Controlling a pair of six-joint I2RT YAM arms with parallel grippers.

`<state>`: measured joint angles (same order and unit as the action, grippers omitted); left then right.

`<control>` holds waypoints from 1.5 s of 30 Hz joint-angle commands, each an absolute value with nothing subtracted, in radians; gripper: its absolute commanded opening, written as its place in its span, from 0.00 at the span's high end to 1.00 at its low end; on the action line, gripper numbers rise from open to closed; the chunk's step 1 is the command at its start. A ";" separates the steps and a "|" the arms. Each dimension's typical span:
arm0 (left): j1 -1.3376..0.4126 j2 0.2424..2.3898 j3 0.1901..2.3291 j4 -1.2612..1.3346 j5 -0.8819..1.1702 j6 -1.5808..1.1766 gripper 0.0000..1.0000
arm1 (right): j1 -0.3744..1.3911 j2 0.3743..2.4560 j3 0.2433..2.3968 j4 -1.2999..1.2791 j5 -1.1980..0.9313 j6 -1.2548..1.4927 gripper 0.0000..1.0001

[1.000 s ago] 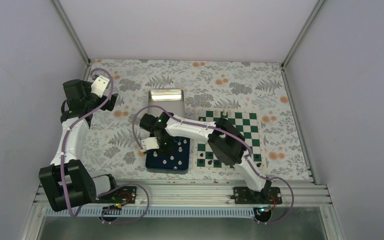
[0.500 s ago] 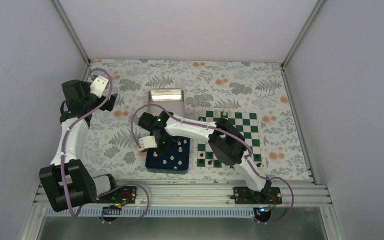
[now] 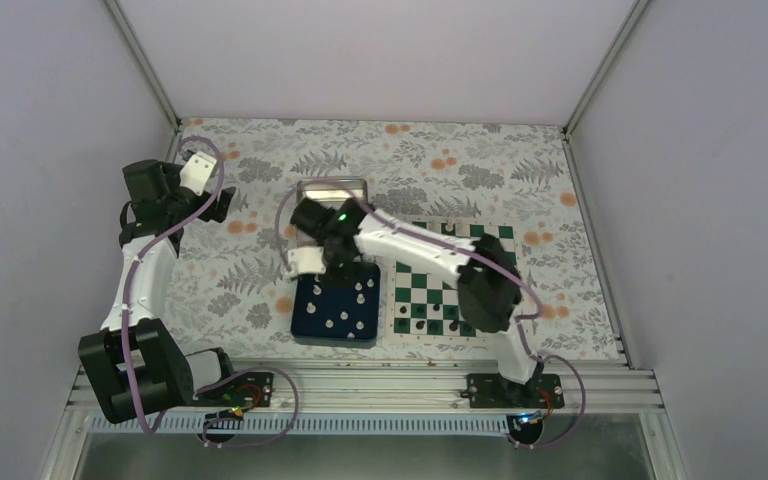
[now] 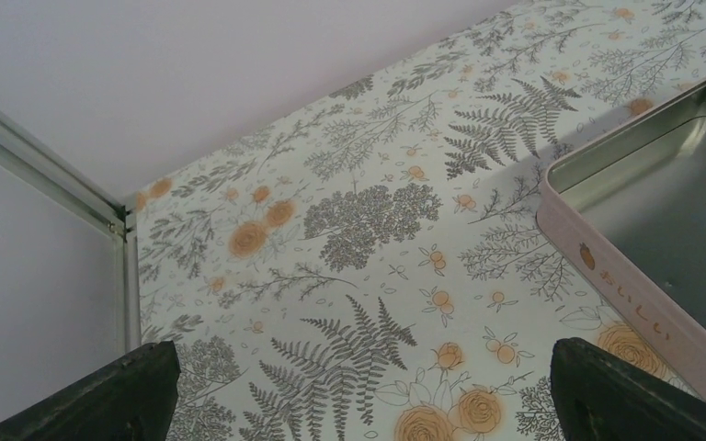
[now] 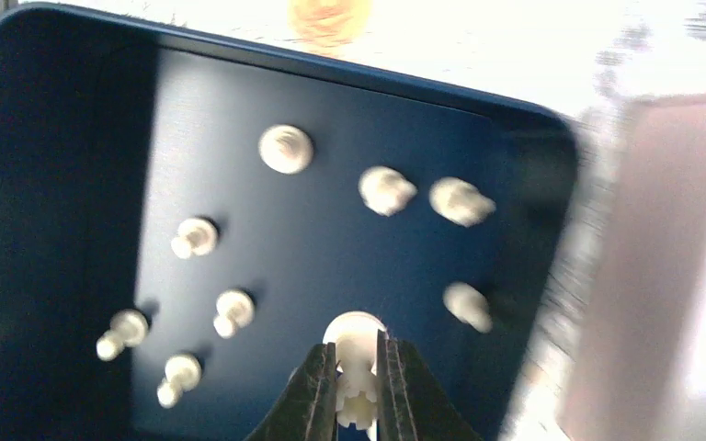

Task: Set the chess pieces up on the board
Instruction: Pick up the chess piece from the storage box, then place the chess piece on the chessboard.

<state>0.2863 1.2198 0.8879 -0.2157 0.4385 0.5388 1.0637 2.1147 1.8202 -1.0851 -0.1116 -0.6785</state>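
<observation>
My right gripper (image 5: 357,386) is shut on a white chess piece (image 5: 355,344) with a round base and a notched crown, held above the dark blue tray (image 5: 74,184). Several more white pieces (image 5: 286,148) lie scattered in that tray. From above, the right gripper (image 3: 336,262) hangs over the tray's far edge (image 3: 300,335), left of the green and white board (image 3: 505,262). My left gripper (image 4: 368,404) is open and empty over the floral table, at the far left (image 3: 222,203).
A shiny metal tin (image 3: 332,188) stands just beyond the tray; it also shows in the left wrist view (image 4: 662,202). Small black pieces (image 3: 420,312) stand on the board's near rows. Walls enclose the table on three sides.
My right gripper has lifted and moved toward the far edge of the tray, with its forearm swinging over the board. The left arm has not moved.
</observation>
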 commanded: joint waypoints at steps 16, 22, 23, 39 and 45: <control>0.293 1.225 0.935 -0.218 0.507 0.518 0.00 | 0.308 1.863 1.646 -1.031 -0.114 -0.763 0.96; 0.292 1.218 0.937 -0.226 0.493 0.526 0.00 | 0.122 1.897 1.643 -1.027 -0.125 -0.796 0.95; 0.293 1.219 0.936 -0.227 0.492 0.528 0.00 | 0.091 1.894 1.635 -1.026 -0.130 -0.802 0.95; 0.291 1.252 0.956 -0.216 0.519 0.522 0.00 | -0.121 1.922 1.493 -0.957 -0.146 -0.848 0.95; 0.290 1.251 0.954 -0.219 0.513 0.529 0.00 | -0.157 1.968 1.491 -0.955 -0.132 -0.851 0.95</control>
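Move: The far right corner square of the chess board, where the white piece held by the right hand is being taken, lies about 18 cm ahead, 42 cm to its right and 9 cm below. The storage box is directly underneath, its middle some 3 cm back and 7 cm down; the metal tray is 21 cm ahead. Two white pieces on the far row stand about 12 cm left of that corner square. From the left hand, the square is roughly 69 cm right, about level, 23 cm below. The white chess piece, already pinched in the right fingers and clear of the box floor, is swept quickly some 44 cm right and 20 cm forward, over the board to its far right corner. The hand first climbs about 11 cm, then sinks to just below its starting height, turning about 60 degrees clockwise and keeping its hold, slowing near the corner. ##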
